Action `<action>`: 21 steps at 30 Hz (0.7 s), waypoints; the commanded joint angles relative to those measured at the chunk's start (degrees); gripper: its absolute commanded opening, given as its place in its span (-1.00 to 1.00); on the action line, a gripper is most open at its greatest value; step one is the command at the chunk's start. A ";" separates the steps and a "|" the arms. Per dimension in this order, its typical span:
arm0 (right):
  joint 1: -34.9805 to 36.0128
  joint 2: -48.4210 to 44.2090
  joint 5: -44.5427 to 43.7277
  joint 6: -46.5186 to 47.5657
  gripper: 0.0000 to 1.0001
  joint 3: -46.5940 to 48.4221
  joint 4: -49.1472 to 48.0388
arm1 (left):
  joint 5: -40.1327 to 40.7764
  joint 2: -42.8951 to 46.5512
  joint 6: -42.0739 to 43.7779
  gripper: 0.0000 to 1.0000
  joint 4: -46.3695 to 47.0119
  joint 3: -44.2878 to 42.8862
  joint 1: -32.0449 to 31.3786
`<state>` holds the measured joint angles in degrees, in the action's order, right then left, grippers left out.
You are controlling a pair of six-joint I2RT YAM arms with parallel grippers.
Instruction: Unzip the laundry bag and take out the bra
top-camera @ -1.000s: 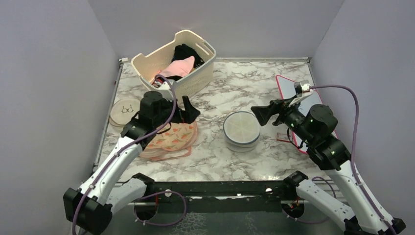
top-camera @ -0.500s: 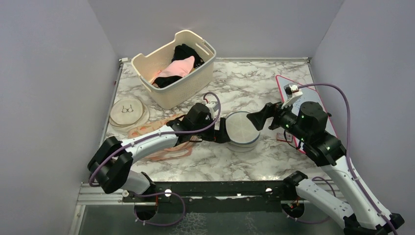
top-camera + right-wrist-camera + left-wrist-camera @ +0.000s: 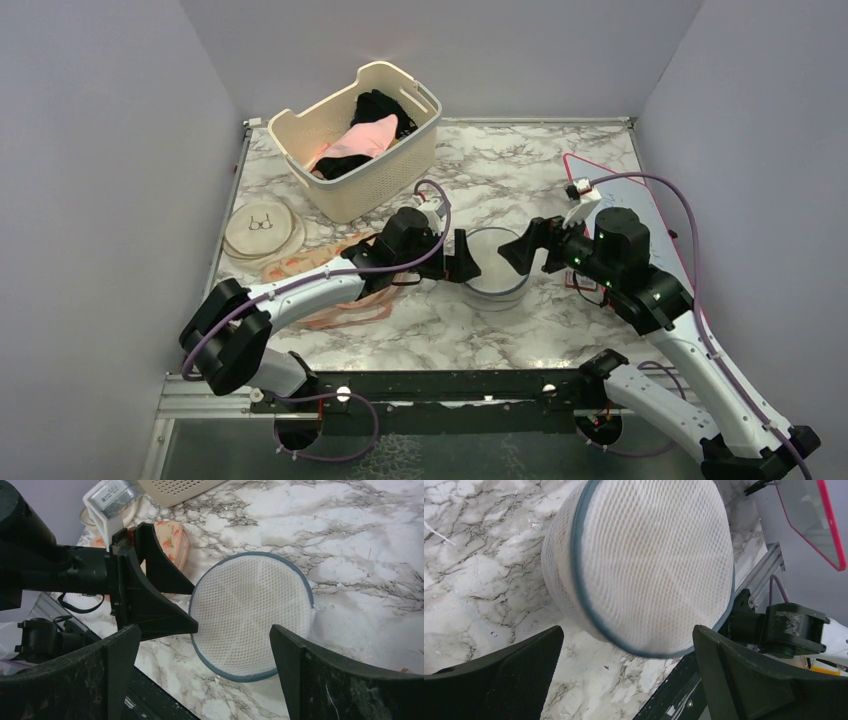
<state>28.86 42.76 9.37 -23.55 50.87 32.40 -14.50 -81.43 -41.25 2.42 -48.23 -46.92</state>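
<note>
The laundry bag (image 3: 492, 262), a round white mesh drum with a dark blue-grey zip rim, sits on the marble table's middle. My left gripper (image 3: 465, 264) is open at the bag's left side. My right gripper (image 3: 516, 252) is open at its right side. In the left wrist view the bag (image 3: 649, 565) fills the space just beyond the left gripper (image 3: 629, 675), whose jaws stand wide apart. In the right wrist view the bag (image 3: 252, 612) lies beyond the open right gripper (image 3: 205, 672), with the left gripper (image 3: 155, 600) at its left edge. The bra is hidden; no zip pull shows.
A cream basket (image 3: 385, 180) with pink and black clothes stands at the back left. A flat peach patterned pouch (image 3: 340, 290) lies under the left arm. A cream disc with a bra drawing (image 3: 262, 228) lies far left. A pink-rimmed board (image 3: 655, 205) lies at the right.
My left arm swung from above the peach pouch down and right to the bag's left side. My right gripper moved down at the bag's right side. The bag stayed in place.
</note>
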 commanded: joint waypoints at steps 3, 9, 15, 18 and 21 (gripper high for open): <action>-0.23 2.26 0.88 -0.21 0.99 0.84 -0.01 | 3.89 3.03 0.50 0.98 0.85 -0.67 -0.32; -0.26 3.24 -1.45 -0.54 0.99 3.15 3.35 | 4.92 -1.84 1.70 0.59 -0.44 -4.21 -0.28; -0.21 -0.82 -2.58 -2.11 1.00 1.05 2.24 | 4.12 -5.30 1.20 -0.02 1.71 -4.53 -0.27; -0.25 -1.94 0.65 1.38 1.00 0.47 1.73 | 3.28 -4.56 1.36 -0.35 2.50 -2.12 -0.37; -0.23 -0.72 4.38 3.00 1.00 0.36 1.55 | 2.88 -2.21 2.90 -0.63 3.15 1.42 -0.30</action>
<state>28.86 41.32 9.17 -23.46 51.72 34.72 -11.00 -86.52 -40.14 3.55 -50.52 -47.00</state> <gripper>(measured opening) 0.999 0.272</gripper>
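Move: The laundry bag's middle is about 7 cm to the right of my left hand, 2 cm ahead and some 6 cm lower, its near-left rim just off my open fingers. The peach patterned cloth lies about 27 cm to this hand's left, level with it and 11 cm down; the small red box is about 27 cm to its right, 1 cm back, equally low. From my right hand the bag's middle is some 17 cm below, 5 cm ahead and 4 cm left. I close my left fingers from wide open to nearly shut on the zipped rim at the bag's left side, first lifting about 1 cm, then easing some 2 cm forward onto the rim and sinking nearly 3 cm as they pinch it. My right hand stays wide open over the bag's right part, dipping about 1.5 cm and coming back up about 2 cm. ##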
